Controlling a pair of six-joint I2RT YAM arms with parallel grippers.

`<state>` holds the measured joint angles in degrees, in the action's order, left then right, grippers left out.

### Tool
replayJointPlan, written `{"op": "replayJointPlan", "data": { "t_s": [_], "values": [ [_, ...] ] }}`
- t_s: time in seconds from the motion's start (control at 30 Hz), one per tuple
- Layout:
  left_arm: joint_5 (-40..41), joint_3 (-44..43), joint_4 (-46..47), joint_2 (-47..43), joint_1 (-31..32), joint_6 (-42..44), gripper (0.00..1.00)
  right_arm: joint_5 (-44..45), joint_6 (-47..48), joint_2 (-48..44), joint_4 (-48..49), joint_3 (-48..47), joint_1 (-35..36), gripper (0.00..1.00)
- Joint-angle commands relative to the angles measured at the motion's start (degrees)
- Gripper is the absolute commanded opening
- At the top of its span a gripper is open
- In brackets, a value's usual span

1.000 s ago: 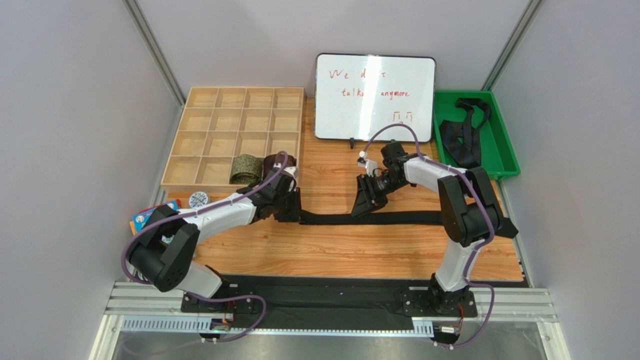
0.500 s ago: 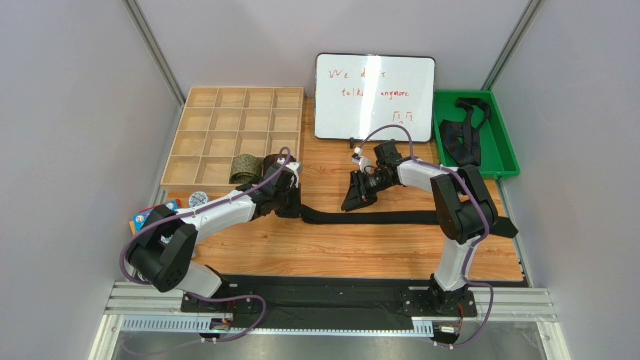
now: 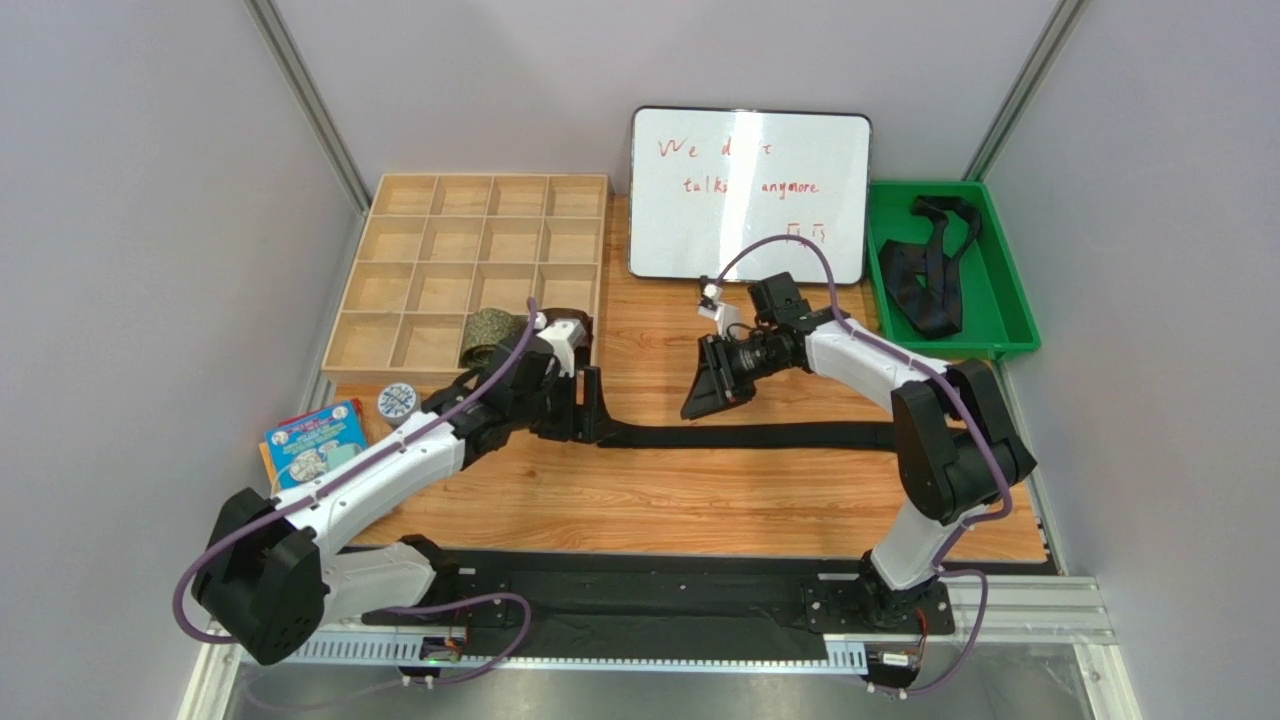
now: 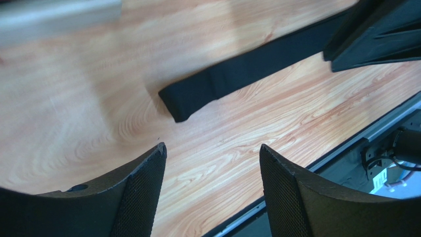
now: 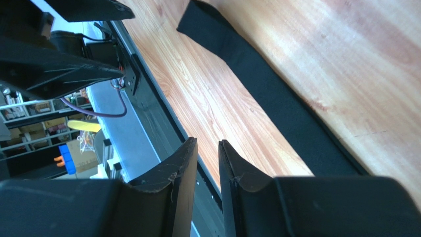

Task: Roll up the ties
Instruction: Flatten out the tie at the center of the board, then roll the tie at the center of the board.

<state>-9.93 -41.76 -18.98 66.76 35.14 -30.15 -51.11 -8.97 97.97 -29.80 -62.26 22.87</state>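
Note:
A long black tie [image 3: 766, 437] lies flat across the wooden table, and its left end [image 4: 190, 96] rests free on the boards. My left gripper [image 3: 580, 402] hovers over that end, open, with nothing between its fingers [image 4: 148, 182]. My right gripper [image 3: 703, 393] hangs above the tie's left part, its jaws a narrow gap apart and empty [image 5: 207, 142]; the tie [image 5: 276, 94] runs below it. An olive patterned tie [image 3: 489, 327] sits coiled in a compartment of the wooden organiser [image 3: 451, 240]. More black ties [image 3: 920, 278] lie in the green bin [image 3: 1014, 308].
A whiteboard [image 3: 748, 195] with red writing lies at the back centre. A colourful booklet [image 3: 308, 443] and a small round disc [image 3: 397, 399] lie at the left. The table's front edge and metal rail [image 4: 346, 148] are close below the left gripper.
My left gripper has opened and let go of the tie's left end, which now lies on the table. The left arm rose. The right gripper drifted slightly left.

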Motion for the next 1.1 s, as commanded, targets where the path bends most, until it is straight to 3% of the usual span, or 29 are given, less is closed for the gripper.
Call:
{"op": "replayJointPlan", "data": {
  "t_s": [0.0,0.17,0.33,0.77,1.07],
  "values": [
    [1.6,3.8,1.8,-0.7,-0.2,-10.6,0.73,-0.1,4.2,0.6,-6.5,-1.6,0.9,0.28],
    [2.4,1.3,1.7,-0.5,-0.2,-12.7,0.63,0.7,6.2,-1.7,-10.2,-1.0,2.3,0.3],
    [0.1,0.4,4.7,7.1,-0.1,-14.8,0.55,2.5,1.5,0.3,-4.0,0.4,3.3,0.29],
    [2.2,-6.0,5.1,16.8,0.1,-9.1,0.49,3.3,-2.2,11.5,-0.1,-6.2,3.1,0.28],
    [4.9,-6.4,0.3,16.6,-0.7,-7.9,0.46,2.8,-4.1,15.0,0.7,-7.1,3.2,0.28]
  ]
}}
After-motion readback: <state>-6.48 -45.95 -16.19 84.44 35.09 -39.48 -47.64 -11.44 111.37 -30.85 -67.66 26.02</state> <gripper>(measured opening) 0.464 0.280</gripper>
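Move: The tie's left end lies some 3 cm ahead of the left gripper, 2 cm to its right and about 9 cm down. The brown rolled tie is roughly 15 cm ahead and 2 cm left of that gripper, with the green rolled tie about 9 cm further left at the same depth. For the right gripper, the stretch of tie to reach is about 1 cm ahead, 2 cm left and 8 cm down. Bring both grippers back down to the tie's left part. Dip the left one slightly back, then forward and right, sinking about 6 cm in all to the tie's end, tipping its fingers some 12 degrees steeper while they close from wide to about half. Draw the right one back 3 cm, then forward again and down to the strip, fingers kept nearly shut; firm contact can't be seen. ##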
